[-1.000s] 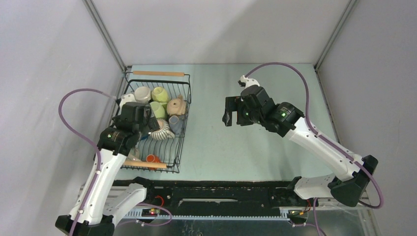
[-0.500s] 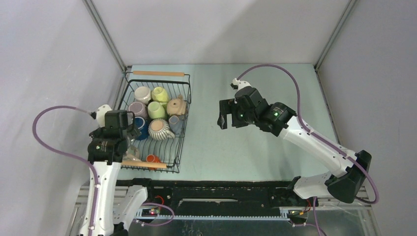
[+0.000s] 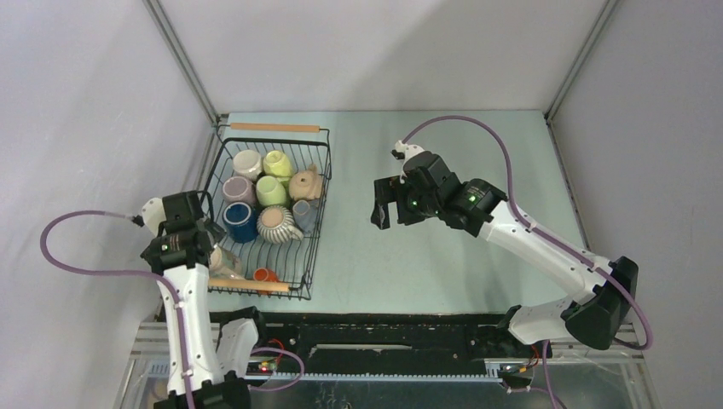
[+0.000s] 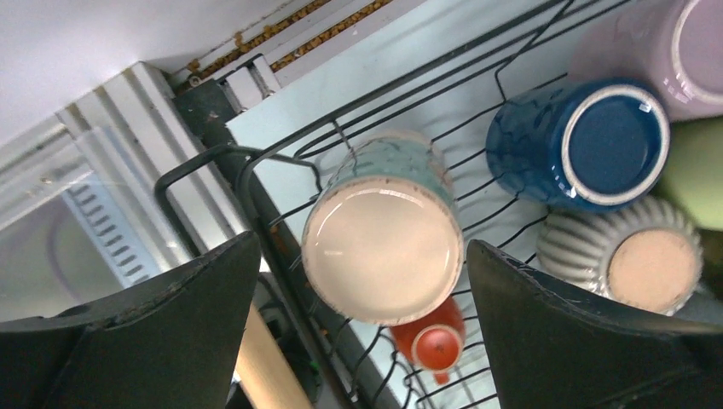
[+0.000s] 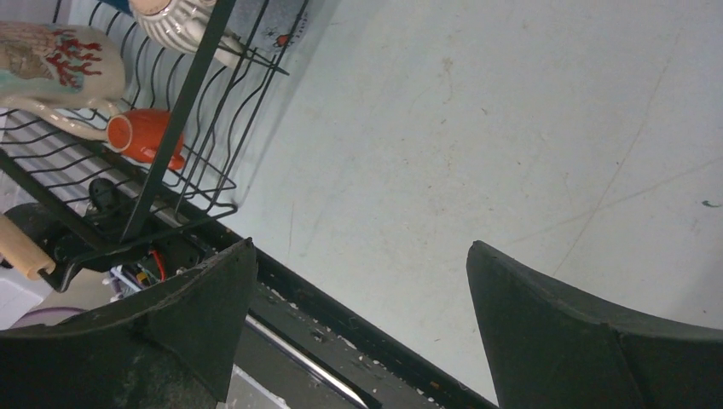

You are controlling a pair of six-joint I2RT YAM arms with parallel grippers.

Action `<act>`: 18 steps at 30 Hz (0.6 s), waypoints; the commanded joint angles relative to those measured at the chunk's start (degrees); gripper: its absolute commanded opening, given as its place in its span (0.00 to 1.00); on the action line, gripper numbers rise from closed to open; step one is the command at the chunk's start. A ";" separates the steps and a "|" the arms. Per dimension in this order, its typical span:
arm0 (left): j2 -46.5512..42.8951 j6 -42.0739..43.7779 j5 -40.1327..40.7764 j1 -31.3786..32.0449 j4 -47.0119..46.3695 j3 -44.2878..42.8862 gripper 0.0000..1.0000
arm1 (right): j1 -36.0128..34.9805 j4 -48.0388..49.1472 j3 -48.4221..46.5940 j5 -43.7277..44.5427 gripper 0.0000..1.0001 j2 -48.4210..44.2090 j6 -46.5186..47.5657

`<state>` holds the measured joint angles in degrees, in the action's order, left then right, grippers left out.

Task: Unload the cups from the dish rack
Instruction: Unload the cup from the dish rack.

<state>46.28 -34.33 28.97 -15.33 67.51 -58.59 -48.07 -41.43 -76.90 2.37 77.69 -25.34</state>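
Observation:
The black wire dish rack (image 3: 315, 243) stands at the table's left and holds several cups, among them a yellow-green one (image 3: 277, 162), a dark blue one (image 3: 240, 221) and a ribbed cream one (image 3: 275, 223). My left gripper (image 3: 203, 247) hangs open over the rack's near-left corner. In the left wrist view a teal cup with a cream inside (image 4: 384, 247) lies straight below the spread fingers, untouched. My right gripper (image 3: 385, 203) is open and empty above bare table, to the right of the rack.
A small orange cup (image 3: 264, 275) lies by the rack's near wooden handle (image 3: 247, 284). Another wooden handle (image 3: 277, 128) tops the far end. Grey walls close in on the left, back and right. The black base rail (image 3: 384, 328) runs along the near edge.
My left arm has drawn back from over the rack's middle to its near-left corner, uncovering the dark blue and ribbed cups. My right gripper has drifted left toward the rack.

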 commanded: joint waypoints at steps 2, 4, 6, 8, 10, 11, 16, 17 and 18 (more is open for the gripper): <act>1.42 -4.63 -4.90 -5.45 -0.90 4.19 1.00 | 1.30 2.43 0.17 -4.59 1.00 0.49 2.59; 2.12 -5.30 -6.40 -6.56 -1.79 5.22 1.00 | 1.83 2.23 0.15 -5.17 1.00 0.53 2.97; 2.82 -5.65 -7.68 -7.45 -3.34 6.36 1.00 | 2.26 2.55 0.61 -5.74 1.00 0.38 3.34; 3.73 -6.19 -8.36 -8.04 -4.38 7.37 1.00 | 2.69 2.65 0.86 -6.49 1.00 0.27 3.62; 4.45 -6.45 -8.76 -8.50 -5.20 8.40 1.00 | 2.94 2.89 1.13 -6.88 1.00 0.25 3.72; 4.78 -6.46 -9.33 -8.71 -5.76 9.01 1.00 | 2.91 2.94 1.25 -7.00 1.00 0.18 3.88; 6.67 -6.54 -11.38 -9.33 -7.81 10.82 1.00 | 3.22 3.51 2.18 -7.30 1.00 0.10 3.94; 7.17 -6.54 -11.53 -9.34 -8.00 11.02 1.00 | 3.29 3.60 2.28 -7.29 1.00 0.07 3.89; 7.56 -6.47 -11.82 -9.30 -8.19 11.16 1.00 | 3.26 3.72 2.41 -7.29 1.00 0.02 3.90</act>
<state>52.71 -39.46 18.39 -23.40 54.65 -49.80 -45.08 -39.88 -75.18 -4.16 78.02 -22.79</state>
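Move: The teal-and-cream coral cup, bottom up at the rack's near left corner, lies about 4 cm ahead of the left hand, 2 cm to its left and 8 cm below. The blue cup is some 10 cm farther out than the coral cup and 4 cm to its right; the small orange cup sits roughly 4 cm nearer and 10 cm right of it. From the right hand, the coral cup is about 44 cm left, 7 cm back and 12 cm lower. Around the coral cup's upturned bottom come the left hand's wide-open fingers: the hand sinks some 5.5 cm and reaches about 3.5 cm forward, first slanting forward and down, then dropping almost straight and faster at the end. The wrist tips the fingers roughly 10 degrees steeper on the way; they don't close. ##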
